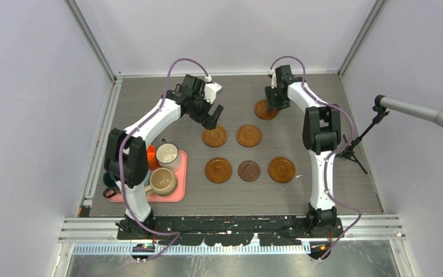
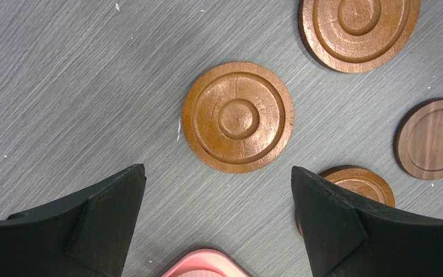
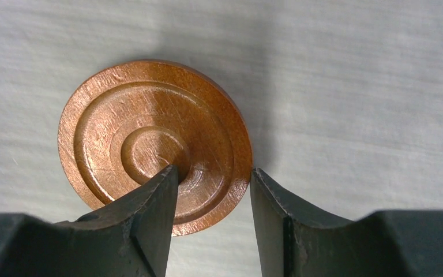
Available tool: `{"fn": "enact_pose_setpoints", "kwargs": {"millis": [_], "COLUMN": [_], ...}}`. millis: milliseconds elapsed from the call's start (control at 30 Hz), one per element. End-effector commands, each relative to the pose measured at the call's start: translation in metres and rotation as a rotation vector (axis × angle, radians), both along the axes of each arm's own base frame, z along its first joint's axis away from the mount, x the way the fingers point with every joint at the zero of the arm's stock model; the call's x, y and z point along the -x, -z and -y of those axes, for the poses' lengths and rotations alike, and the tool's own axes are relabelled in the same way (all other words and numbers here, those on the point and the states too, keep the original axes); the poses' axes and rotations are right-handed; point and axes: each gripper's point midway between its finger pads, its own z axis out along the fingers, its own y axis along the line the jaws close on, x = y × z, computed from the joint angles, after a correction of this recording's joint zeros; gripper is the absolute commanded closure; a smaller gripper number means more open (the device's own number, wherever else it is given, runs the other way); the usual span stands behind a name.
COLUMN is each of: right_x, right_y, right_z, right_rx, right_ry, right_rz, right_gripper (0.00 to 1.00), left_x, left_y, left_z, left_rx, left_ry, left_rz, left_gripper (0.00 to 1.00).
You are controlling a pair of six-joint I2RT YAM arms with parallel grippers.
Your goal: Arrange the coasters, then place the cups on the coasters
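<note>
Six round wooden coasters lie on the grey table: two in a back row (image 1: pixel 214 137) (image 1: pixel 248 135), and in front an orange-brown one (image 1: pixel 218 170), the dark smaller one (image 1: pixel 249 171) and another (image 1: pixel 281 169). The sixth coaster (image 1: pixel 264 109) (image 3: pixel 150 144) lies apart at the back. My right gripper (image 3: pixel 213 173) (image 1: pixel 274 104) straddles its rim, one finger over the disc and one just outside, jaws partly apart. My left gripper (image 2: pixel 218 179) (image 1: pixel 210 115) hangs wide open and empty above a back-row coaster (image 2: pixel 238 117). A white cup (image 1: pixel 167 154), a tan cup (image 1: pixel 162 181) and an orange cup (image 1: pixel 151 157) stand at the left.
The cups stand on a pink tray (image 1: pixel 179 193) at the near left, partly hidden by my left arm; its corner (image 2: pixel 205 266) shows below my left fingers. A microphone on a stand (image 1: pixel 415 111) reaches in from the right. Metal rails edge the table.
</note>
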Motion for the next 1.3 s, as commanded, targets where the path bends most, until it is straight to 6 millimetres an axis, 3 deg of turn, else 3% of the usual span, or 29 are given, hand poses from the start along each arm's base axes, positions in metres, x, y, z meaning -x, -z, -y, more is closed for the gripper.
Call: {"fn": "enact_pose_setpoints", "kwargs": {"millis": [0, 300, 433, 633, 833, 900, 1067, 1267], "right_x": [0.048, 0.12, 0.137, 0.137, 0.125, 0.118, 0.103, 0.098], "right_y": [-0.015, -0.012, -0.014, -0.018, -0.029, -0.039, -0.076, -0.124], "right_z": [0.032, 0.057, 0.062, 0.065, 0.063, 0.06, 0.049, 0.032], "right_rx": [0.059, 0.056, 0.069, 0.068, 0.043, 0.024, -0.034, -0.131], "right_ry": [-0.036, -0.088, -0.086, -0.057, -0.027, -0.024, -0.03, -0.061], "right_rz": [-0.084, -0.17, -0.17, -0.162, -0.127, -0.099, -0.008, 0.074], "right_gripper": [0.47, 0.48, 0.48, 0.48, 0.46, 0.43, 0.24, 0.2], "left_x": [0.007, 0.034, 0.044, 0.057, 0.069, 0.072, 0.077, 0.088], "left_y": [-0.023, -0.034, -0.039, -0.046, -0.05, -0.054, -0.069, -0.075], "left_z": [-0.002, 0.003, -0.001, -0.007, -0.011, -0.013, -0.027, -0.067], "left_rx": [0.028, 0.062, 0.061, 0.061, 0.053, 0.049, 0.023, -0.021], "left_ry": [0.022, 0.106, 0.116, 0.127, 0.142, 0.149, 0.135, 0.059], "left_rz": [0.039, -0.039, -0.04, -0.039, -0.056, -0.054, -0.042, -0.073], "left_gripper": [0.0, 0.0, 0.0, 0.0, 0.0, 0.0, 0.0, 0.0]}}
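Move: Under the right hand's half-shut fingers is the dragged coaster, its middle some 3 cm left and 1 cm ahead. Its open spot lies about 14 cm back and 3 cm right, just below; the middle coaster is 13 cm back, 14 cm left, the near coaster 31 cm straight back. From the left hand, the white cup lies roughly 13 cm back, 20 cm left, 7 cm down; the beige cup is 13 cm behind it, 2 cm farther left. Dragging the coaster level along the table, the right hand goes back about 15 cm and some 6 cm right into the row's open spot, tipping its fingers back towards its base. After a pause it opens wider, lets go and rises about 6 cm, easing forward. The left hand, still open and empty, draws back some 8 cm, rising and drifting left towards the white cup. ##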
